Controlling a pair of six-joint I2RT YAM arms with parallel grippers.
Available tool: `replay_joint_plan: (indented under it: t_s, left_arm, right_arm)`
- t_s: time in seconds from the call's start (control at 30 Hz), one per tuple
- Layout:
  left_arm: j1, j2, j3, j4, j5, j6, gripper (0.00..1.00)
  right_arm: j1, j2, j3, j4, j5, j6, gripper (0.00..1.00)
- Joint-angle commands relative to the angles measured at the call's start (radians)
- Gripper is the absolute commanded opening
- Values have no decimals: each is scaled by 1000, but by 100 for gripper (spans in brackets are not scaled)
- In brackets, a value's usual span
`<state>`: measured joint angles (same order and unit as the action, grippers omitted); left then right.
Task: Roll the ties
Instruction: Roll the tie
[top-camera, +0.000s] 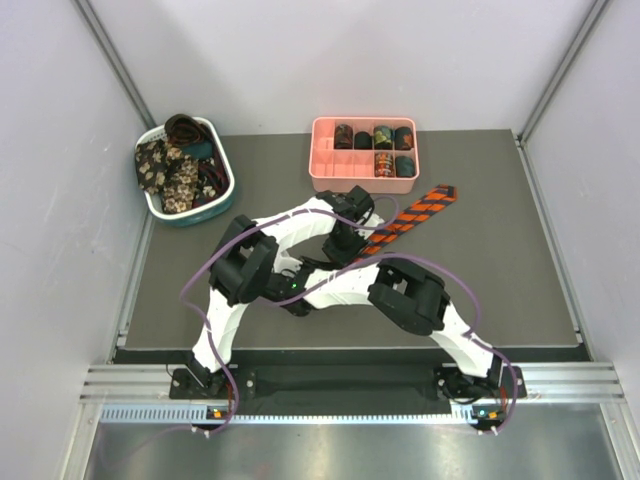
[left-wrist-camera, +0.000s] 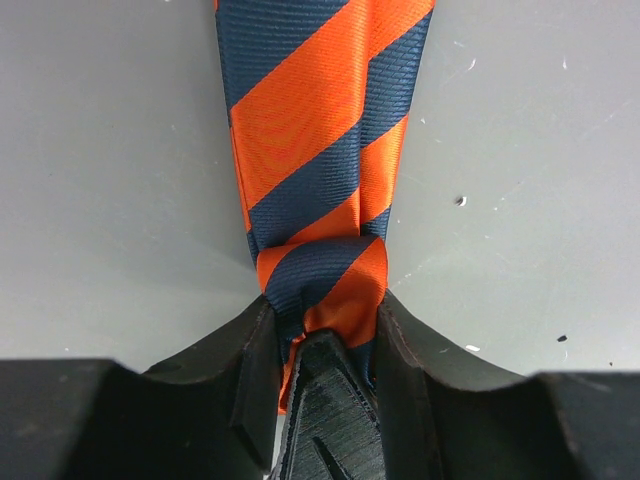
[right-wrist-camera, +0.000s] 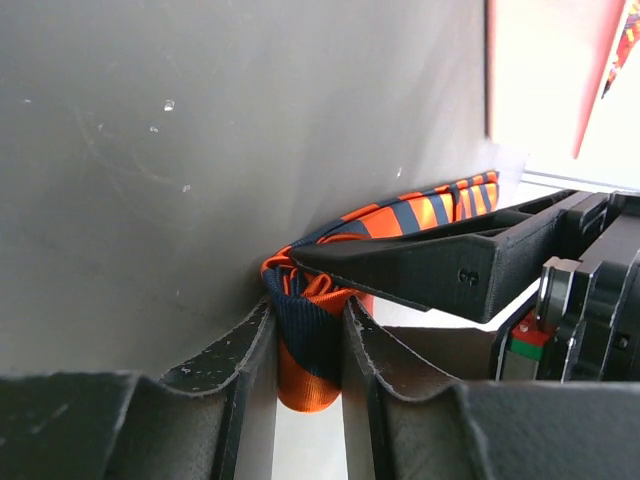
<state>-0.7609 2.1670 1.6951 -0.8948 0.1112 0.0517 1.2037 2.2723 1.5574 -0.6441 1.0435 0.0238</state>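
An orange-and-dark striped tie (top-camera: 420, 210) lies diagonally on the grey mat, and its near end is rolled into a small coil (left-wrist-camera: 325, 275). My left gripper (left-wrist-camera: 325, 305) is opening around that coil, the strip (left-wrist-camera: 320, 130) running straight away from it. My right gripper (right-wrist-camera: 308, 325) comes in crosswise and is shut on the same coil, with a fold of striped fabric (right-wrist-camera: 305, 385) pinched between its fingers. One right finger (left-wrist-camera: 325, 400) shows between the left fingers. A left finger (right-wrist-camera: 420, 270) lies across the coil. From above, both grippers (top-camera: 358, 247) meet there, partly hidden by the arms.
A pink compartment tray (top-camera: 362, 182) at the back centre holds several rolled ties (top-camera: 383, 140). A white-and-teal basket (top-camera: 190, 215) at the back left holds floral and dark ties (top-camera: 170, 170). Both forearms cross over the mat's middle.
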Motion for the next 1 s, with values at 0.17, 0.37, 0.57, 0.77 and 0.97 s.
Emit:
replay_joint_plan:
  t_s: [0.17,0.37,0.57,0.77,0.97]
  left_arm:
    - [-3,7,66,-136,42,17,52]
    - [28,-120,46,34,56,-1,67]
    - [98,-323,-127,310,39,-81,93]
    - [241,-564,-403,647,90,-243,99]
    - [322,-765,-652,858,-13,-366,99]
  right_arm:
    - [-52,-28,-25,-17,-163,33,7]
    - [-52,-75,-66,37,-240,34,6]
    - [-62,-161,-146,145,-309,-2,6]
    - [-88,-243,-194,216,-395,-12,5]
    - [-128,-368,-298,316,-513,4,4]
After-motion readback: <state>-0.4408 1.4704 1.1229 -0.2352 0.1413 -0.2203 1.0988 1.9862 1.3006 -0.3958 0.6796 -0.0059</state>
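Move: The rolled tie is already pinched between the left fingers, and the right hand grips the same roll, its middle practically at each hand point. From the left hand, the pink tray lies about 26 cm ahead and 4 cm to the right; the laundry basket lies some 22 cm ahead and 37 cm to the left. From the right hand, the middle of the tie's unrolled tail lies roughly 9 cm ahead and 14 cm to the right, flat on the table. The left hand opens from its hold on the roll to full width and comes free, rising slowly straight up at first, then swinging up quickly by about 15 cm while going left and forward, away from the roll, as its wrist turns counter-clockwise and its fingertips tilt forward and to the right. The right hand keeps its pinch on the roll and stays nearly in place, rising only about 1 cm while it rolls its left side up some 20 degrees and tips its fingers further down. ##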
